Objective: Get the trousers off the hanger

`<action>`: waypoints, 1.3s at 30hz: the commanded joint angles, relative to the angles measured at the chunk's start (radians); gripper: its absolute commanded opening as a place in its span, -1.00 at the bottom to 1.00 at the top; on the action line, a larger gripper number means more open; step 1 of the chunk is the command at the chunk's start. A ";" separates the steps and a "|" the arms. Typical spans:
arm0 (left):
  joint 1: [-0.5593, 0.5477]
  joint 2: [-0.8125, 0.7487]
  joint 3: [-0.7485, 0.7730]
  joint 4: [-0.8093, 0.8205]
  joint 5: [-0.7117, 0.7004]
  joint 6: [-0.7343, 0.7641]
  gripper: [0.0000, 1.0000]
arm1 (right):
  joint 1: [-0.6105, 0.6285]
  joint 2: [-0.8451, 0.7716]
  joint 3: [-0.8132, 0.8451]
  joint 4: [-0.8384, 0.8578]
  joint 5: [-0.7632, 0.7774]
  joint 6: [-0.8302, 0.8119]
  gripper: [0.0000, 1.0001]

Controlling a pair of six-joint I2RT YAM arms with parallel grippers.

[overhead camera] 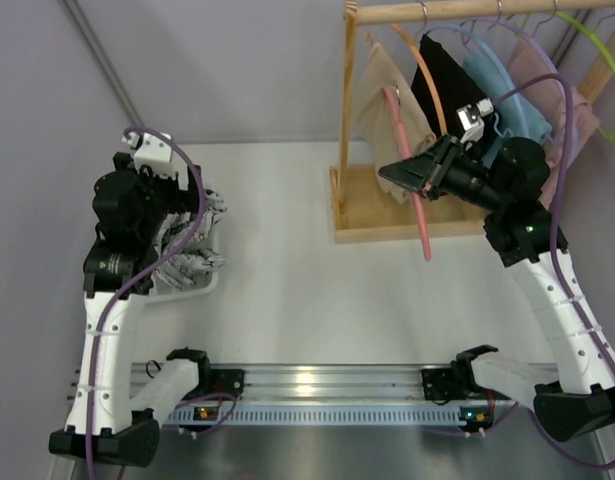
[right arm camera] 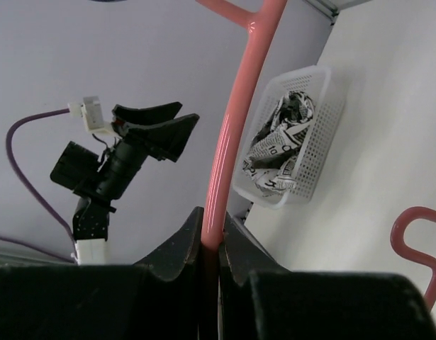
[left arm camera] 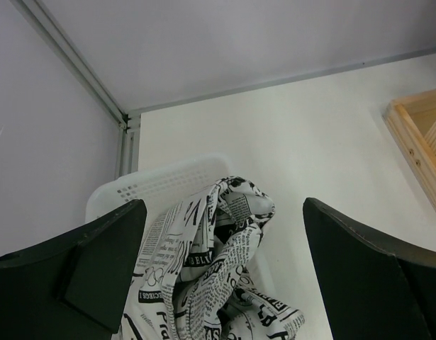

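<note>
The newspaper-print trousers [left arm camera: 210, 269] lie crumpled in a white perforated basket [left arm camera: 161, 180] at the left; they also show in the top view [overhead camera: 187, 245] and the right wrist view [right arm camera: 278, 152]. My left gripper [left arm camera: 221, 283] is open well above them, with nothing between the jaws. My right gripper [right arm camera: 212, 237] is shut on the bar of a bare pink hanger [right arm camera: 235, 120]. In the top view it holds that hanger [overhead camera: 412, 190] tilted in front of the wooden rack [overhead camera: 344, 120], with no garment on it.
The wooden rack's rail [overhead camera: 467, 10] carries several other hangers with garments, beige [overhead camera: 382, 85], black [overhead camera: 442, 75] and blue [overhead camera: 502, 80]. Its wooden base [overhead camera: 387, 225] sits at the back right. Walls close off the left and far sides.
</note>
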 commanded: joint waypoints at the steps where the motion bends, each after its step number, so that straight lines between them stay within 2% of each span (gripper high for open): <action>1: 0.002 -0.006 0.051 0.006 0.023 -0.004 0.96 | 0.021 -0.032 0.073 0.119 -0.037 0.028 -1.00; 9: 0.002 0.013 0.066 0.006 0.043 -0.020 0.96 | 0.046 0.049 0.154 0.280 -0.058 0.112 -1.00; 17: 0.002 0.016 0.083 0.006 0.048 -0.054 0.96 | 0.055 0.220 0.289 0.335 -0.044 0.150 -1.00; 28: 0.002 -0.012 0.048 0.006 0.042 -0.086 0.96 | 0.054 0.428 0.528 0.283 0.032 0.137 -1.00; 32: 0.002 -0.013 0.040 0.005 0.037 -0.091 0.96 | 0.054 0.467 0.561 0.217 0.060 0.132 -1.00; 39: 0.002 -0.012 0.029 0.006 0.037 -0.100 0.96 | 0.049 0.516 0.585 0.200 0.086 0.169 -1.00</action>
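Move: The right hand still grips the pink hanger, its trousers already off. The wooden rail's left end, where it is being taken, lies about 22 cm ahead of that hand, 8 cm left and 17 cm above. The tan trousers hang some 17 cm ahead, 3 cm left and 5 cm below; the black trousers about 20 cm ahead, 6 cm right, likewise 5 cm below. The empty left hand has that rail end roughly 17 cm ahead, 32 cm right and 21 cm above. Upward first, about 7 cm, then forward some 12 cm and a little left, the right hand lifts the pink hanger in front of the tan trousers and carries it in towards the rail's left end, beside the left post. The fingertips tip up by roughly 10 degrees, and the closed fingers keep their pinch on the hanger's near arm. ##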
